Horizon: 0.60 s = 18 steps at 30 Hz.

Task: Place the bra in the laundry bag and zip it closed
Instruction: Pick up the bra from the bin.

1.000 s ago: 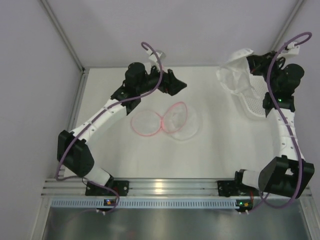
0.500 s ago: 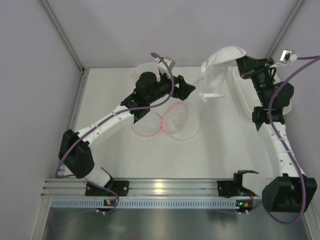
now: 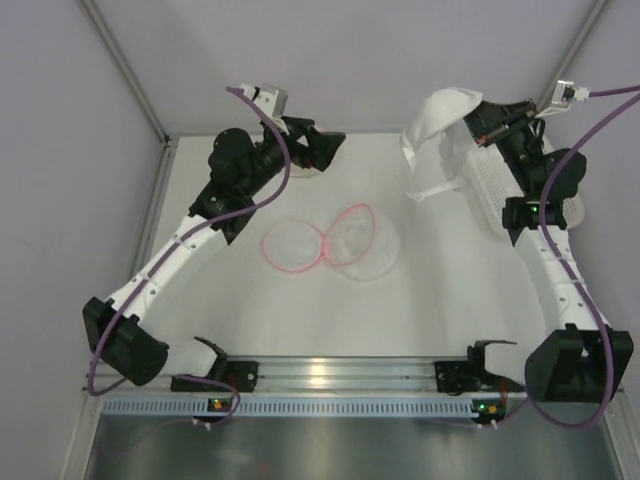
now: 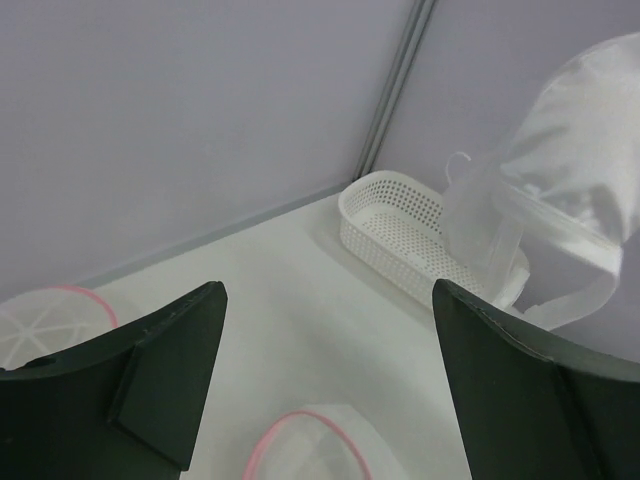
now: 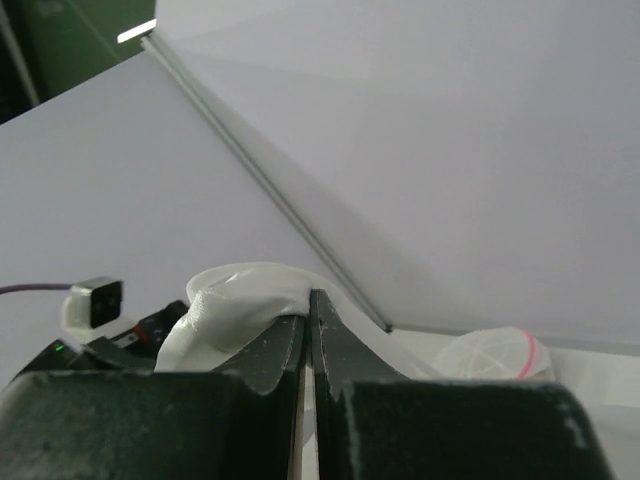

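Observation:
The white bra (image 3: 438, 118) hangs in the air at the back right with a strap (image 3: 430, 190) dangling below it. My right gripper (image 3: 480, 120) is shut on its top edge; in the right wrist view the white fabric (image 5: 240, 300) bunches over the closed fingertips (image 5: 312, 295). The laundry bag (image 3: 330, 240), white mesh with pink rims, lies spread open on the middle of the table, and its pink edge (image 4: 310, 445) shows below my left gripper. My left gripper (image 3: 325, 148) hovers open and empty near the back wall (image 4: 328, 300), left of the bra (image 4: 560, 170).
A white perforated basket (image 3: 500, 200) stands along the right side, under and behind the bra (image 4: 400, 230). A second round mesh thing with a pink rim (image 4: 40, 320) lies by the back wall (image 5: 500, 355). Grey walls close in the back and both sides.
The right gripper has carried the bra up and leftward off the basket side. The left gripper swung right toward the bra, then drew back left toward the back wall, staying open.

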Available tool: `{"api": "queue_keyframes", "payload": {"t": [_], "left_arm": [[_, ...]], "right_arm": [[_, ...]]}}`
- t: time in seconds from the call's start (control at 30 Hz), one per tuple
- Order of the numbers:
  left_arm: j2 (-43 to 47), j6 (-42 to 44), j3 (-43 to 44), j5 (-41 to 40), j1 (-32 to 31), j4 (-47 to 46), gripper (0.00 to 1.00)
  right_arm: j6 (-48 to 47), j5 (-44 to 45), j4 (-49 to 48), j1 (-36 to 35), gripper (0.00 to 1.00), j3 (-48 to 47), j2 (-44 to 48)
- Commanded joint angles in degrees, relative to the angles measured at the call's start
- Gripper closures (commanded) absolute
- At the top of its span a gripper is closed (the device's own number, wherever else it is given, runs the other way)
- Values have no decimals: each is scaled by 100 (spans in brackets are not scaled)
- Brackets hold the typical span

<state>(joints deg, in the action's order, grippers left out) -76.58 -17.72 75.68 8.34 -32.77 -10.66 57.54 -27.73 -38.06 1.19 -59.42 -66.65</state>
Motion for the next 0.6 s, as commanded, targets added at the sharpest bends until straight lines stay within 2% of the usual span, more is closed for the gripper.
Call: {"api": "queue_keyframes", "payload": {"t": [0.0,0.07,0.2,0.3,0.43,0.5,0.57], "left_arm": [[-112,810,149,1493,341,196,10],[-94,1120,79,1688,351,204,10],[-156,1428,148,1986,359,239,8],[-287,1507,246,2739,368,222,8],[-463,1394,280,2963,368,125,7],[-534,1367,255,3129,359,-14,7],[-543,1376,228,3244,368,-103,6]], "right_arm": [[1012,-1268,-1438,-249,100,-553,-400],[1337,-1463,-1774,-286,100,-632,-568],[1085,-2130,-1767,-488,100,-1035,-761],[979,-2490,-1765,-681,100,-1290,-937],[1408,-2562,-2712,-875,100,-1440,-1226],[1768,-2676,-3047,-928,100,-1616,-1489],[2330,-2677,-3784,-998,100,-1704,-1675]]}}
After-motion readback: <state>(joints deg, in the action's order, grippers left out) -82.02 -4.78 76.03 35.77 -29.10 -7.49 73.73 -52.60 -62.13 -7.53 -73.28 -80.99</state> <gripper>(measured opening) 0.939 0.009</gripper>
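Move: The right hand holds the bra by one end, and the open pink-trimmed laundry bag lies about 29 cm to its left, 2 cm farther out and some 46 cm below; the bin is roughly 22 cm ahead, 30 cm right and 43 cm down. From the empty left hand, the bra's middle is about 26 cm right, 1 cm ahead and 3 cm lower, while the filled bag lies some 28 cm ahead, 11 cm left and 40 cm below. Keeping its shut pinch on one end of the bra, the right hand sweeps it about 10 cm left towards the left hand and the space above the open bag, drawing back some 6 cm and rising about 4, while it swings around counter-clockwise by some 35 degrees and tips its fingers further up. The left hand, fingers still wide open, sinks about 5.5 cm and shifts around 3 cm right towards the oncoming bra and a little back, rolling its left side up and turning clockwise, with no touch on the bra to be seen yet. ##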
